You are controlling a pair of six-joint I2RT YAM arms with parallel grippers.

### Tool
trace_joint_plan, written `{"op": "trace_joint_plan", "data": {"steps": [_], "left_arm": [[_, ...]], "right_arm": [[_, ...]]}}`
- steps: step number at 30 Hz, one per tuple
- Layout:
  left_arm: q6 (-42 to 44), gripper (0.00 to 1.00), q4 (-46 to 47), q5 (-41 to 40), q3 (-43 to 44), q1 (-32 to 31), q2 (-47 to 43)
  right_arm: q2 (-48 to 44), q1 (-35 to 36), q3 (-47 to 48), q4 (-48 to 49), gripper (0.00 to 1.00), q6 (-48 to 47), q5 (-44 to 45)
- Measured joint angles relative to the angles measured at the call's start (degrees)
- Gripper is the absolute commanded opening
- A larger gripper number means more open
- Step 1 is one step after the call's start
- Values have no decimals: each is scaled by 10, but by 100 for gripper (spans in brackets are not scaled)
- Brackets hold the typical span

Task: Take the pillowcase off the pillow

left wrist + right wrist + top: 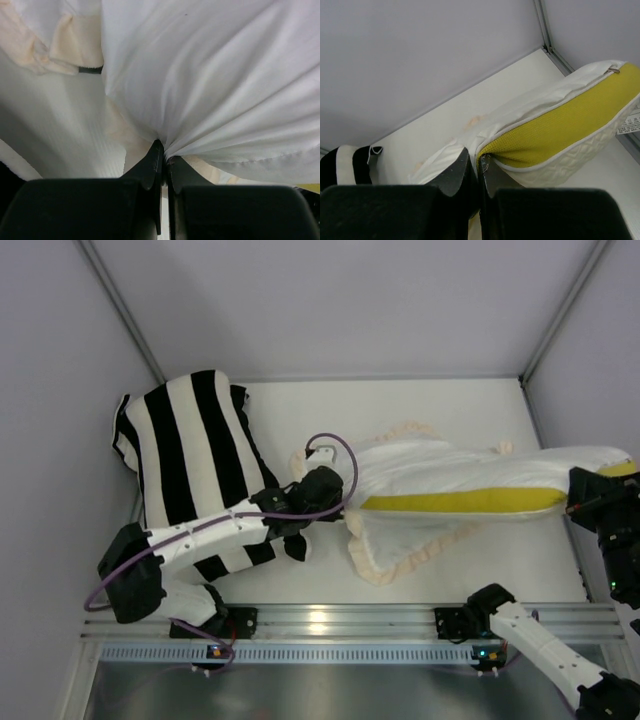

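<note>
The pillow [520,475] is held up above the right half of the table, white with a yellow band [460,502] along its near side. The cream-white pillowcase [410,462] with its ruffled frill [415,550] lies on the table beneath the pillow. My left gripper [342,498] is at the pillowcase's left end, and the left wrist view shows it [164,152] shut on a bunched fold of the white pillow [210,85]. My right gripper [580,498] is at the pillow's right end. In the right wrist view it [479,157] is shut on the pillow's [560,130] corner, by the yellow band.
A black-and-white striped cushion [190,450] sits at the left, partly under the left arm, and shows at the edge of the right wrist view [345,162]. Grey walls enclose the white table [400,405]. A metal rail [340,620] runs along the near edge.
</note>
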Motion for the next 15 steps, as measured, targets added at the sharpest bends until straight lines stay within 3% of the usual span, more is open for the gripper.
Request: {"op": "trace_joint_plan", "data": {"steps": [7, 15], "left_arm": [[-15, 0, 7, 47, -4, 44, 20], [-24, 0, -15, 71, 43, 74, 141]], "right_arm": [[0, 9, 0, -18, 0, 0, -10], [-5, 18, 0, -26, 0, -2, -7]]}}
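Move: My left hand already pinches white cloth beside the cream ruffle, about 12 cm above the table; the pillowcase lies roughly 16 cm to its right and 8 cm ahead. From that hand the pillow's middle is some 22 cm right, 3 cm ahead and 10 cm higher, and the striped cushion 30 cm left, 11 cm ahead. My raised right hand has the pillow's other end; from it the pillowcase lies about 25 cm left, 18 cm ahead, far below. I keep my left fingers shut on the white cloth and sink the hand some 7 cm towards the table, easing about 3 cm forward as the fingertips tip 10 degrees or so further down. My right hand keeps its pinch on the pillow's end up high, giving down by only about 1 cm. ##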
